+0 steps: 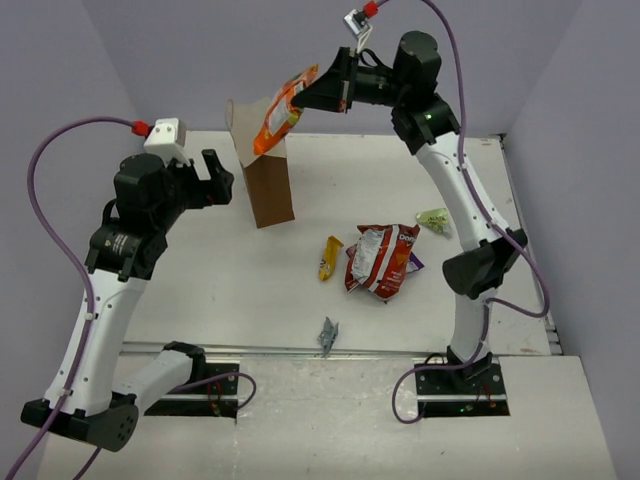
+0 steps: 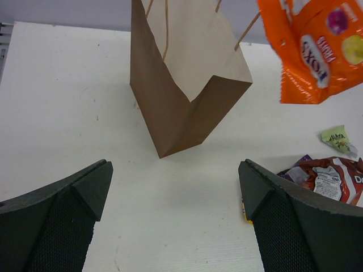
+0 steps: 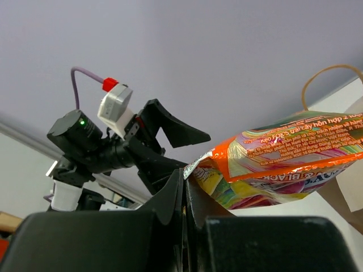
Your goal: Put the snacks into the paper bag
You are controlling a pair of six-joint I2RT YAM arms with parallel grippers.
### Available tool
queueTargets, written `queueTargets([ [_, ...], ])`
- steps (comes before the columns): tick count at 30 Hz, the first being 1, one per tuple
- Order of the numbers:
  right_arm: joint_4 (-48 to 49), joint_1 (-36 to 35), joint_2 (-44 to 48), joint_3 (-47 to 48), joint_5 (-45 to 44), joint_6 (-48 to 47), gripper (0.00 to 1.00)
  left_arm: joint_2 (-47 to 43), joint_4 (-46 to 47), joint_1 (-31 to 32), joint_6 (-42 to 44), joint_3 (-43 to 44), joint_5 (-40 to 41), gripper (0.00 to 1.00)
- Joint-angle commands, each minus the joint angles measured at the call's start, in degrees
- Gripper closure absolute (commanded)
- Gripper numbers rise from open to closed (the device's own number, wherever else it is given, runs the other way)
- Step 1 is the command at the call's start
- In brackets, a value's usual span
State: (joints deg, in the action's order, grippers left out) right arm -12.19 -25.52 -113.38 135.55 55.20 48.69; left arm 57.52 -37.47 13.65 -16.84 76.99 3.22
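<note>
The brown paper bag [image 1: 268,185] [image 2: 181,107] stands upright at the back of the table, mouth open and white inside. My right gripper [image 1: 318,92] [image 3: 184,181] is shut on a corner of the orange packet [image 1: 283,112] [image 3: 289,164], which hangs in the air at the bag's mouth. My left gripper [image 1: 215,175] [image 2: 176,192] is open and empty, just left of the bag. On the table lie the red-and-white chip bag [image 1: 383,258] [image 2: 323,178], the yellow bar [image 1: 330,257], a purple packet [image 1: 414,263] partly under the chip bag, and the pale green packet [image 1: 435,220] [image 2: 338,139].
A small grey foil scrap [image 1: 328,335] lies near the table's front edge. Purple walls close in the table at the back and both sides. The bag's loop handle [image 3: 323,85] shows beside the orange packet.
</note>
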Motion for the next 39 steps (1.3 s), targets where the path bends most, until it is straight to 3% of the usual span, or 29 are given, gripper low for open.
queueTargets([
  [1,6.9,-1.0,-1.4,3.7,2.6,4.4,1.00,-1.5,-0.1,0.2,1.7,0.4,0.1,0.00],
  [9,14.6,-1.8,-7.0,5.5,-1.1,8.3,1.00,-1.8,-0.6,0.2,1.8,0.5,0.8,0.00],
  [17,20.9,-3.4,-12.4,6.8,-11.9,12.5,0.98,-1.9,-1.4,0.2,2.3,0.5,1.6,0.00],
  [18,20.3,-3.9,-12.5,6.5,-12.9,12.1,0.83,-1.8,-1.5,0.2,2.3,0.5,1.7,0.00],
  [19,19.8,-4.0,-12.4,6.0,-13.7,11.9,0.57,-1.8,-1.5,0.2,2.3,0.4,1.9,0.00],
  [20,19.0,-4.2,-12.2,5.2,-14.4,11.2,0.19,-1.8,-1.5,0.2,2.3,0.4,2.0,0.00],
  [21,18.3,-4.1,-12.0,4.9,-14.8,10.7,0.07,-1.7,-1.5,0.2,2.3,0.4,2.0,0.00],
  [22,17.6,-4.1,-11.5,4.9,-15.1,9.9,0.01,-1.7,-1.4,0.2,2.3,0.4,2.1,0.00],
  [29,4.6,-4.1,-2.5,2.5,-16.2,-3.0,0.01,-0.6,1.3,0.2,2.3,-0.8,3.4,0.00],
  [35,-7.8,-4.1,6.6,-8.3,-30.0,-13.1,0.01,3.4,5.2,0.2,1.0,0.4,9.0,0.00],
  [39,-17.6,-4.1,2.9,-4.5,-34.6,-16.1,0.04,6.9,6.7,0.2,-0.4,2.5,9.3,0.00],
])
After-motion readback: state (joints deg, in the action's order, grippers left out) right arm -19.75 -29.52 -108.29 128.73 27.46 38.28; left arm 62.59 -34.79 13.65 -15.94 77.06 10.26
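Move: The right gripper still holds the orange snack pack. From it the paper bag stands about 10 cm ahead and 9 cm to the left, its middle some 36 cm lower. The yellow snack lies about 5 cm back and 6 cm left of the gripper, and the red chip bag 5 cm back and 17 cm right, both nearly 50 cm below. From the left gripper the paper bag is about 16 cm ahead, 9 cm right and 21 cm down. Carry the orange snack pack with the right gripper about 8 cm forward, 6 cm left and 4 cm down, over the paper bag's mouth, then open the fingers wide and let go. Draw the empty hand back to the right and a little towards the base, turning clockwise some 20 degrees in all. Finally ease the open left gripper about 3 cm forward. ##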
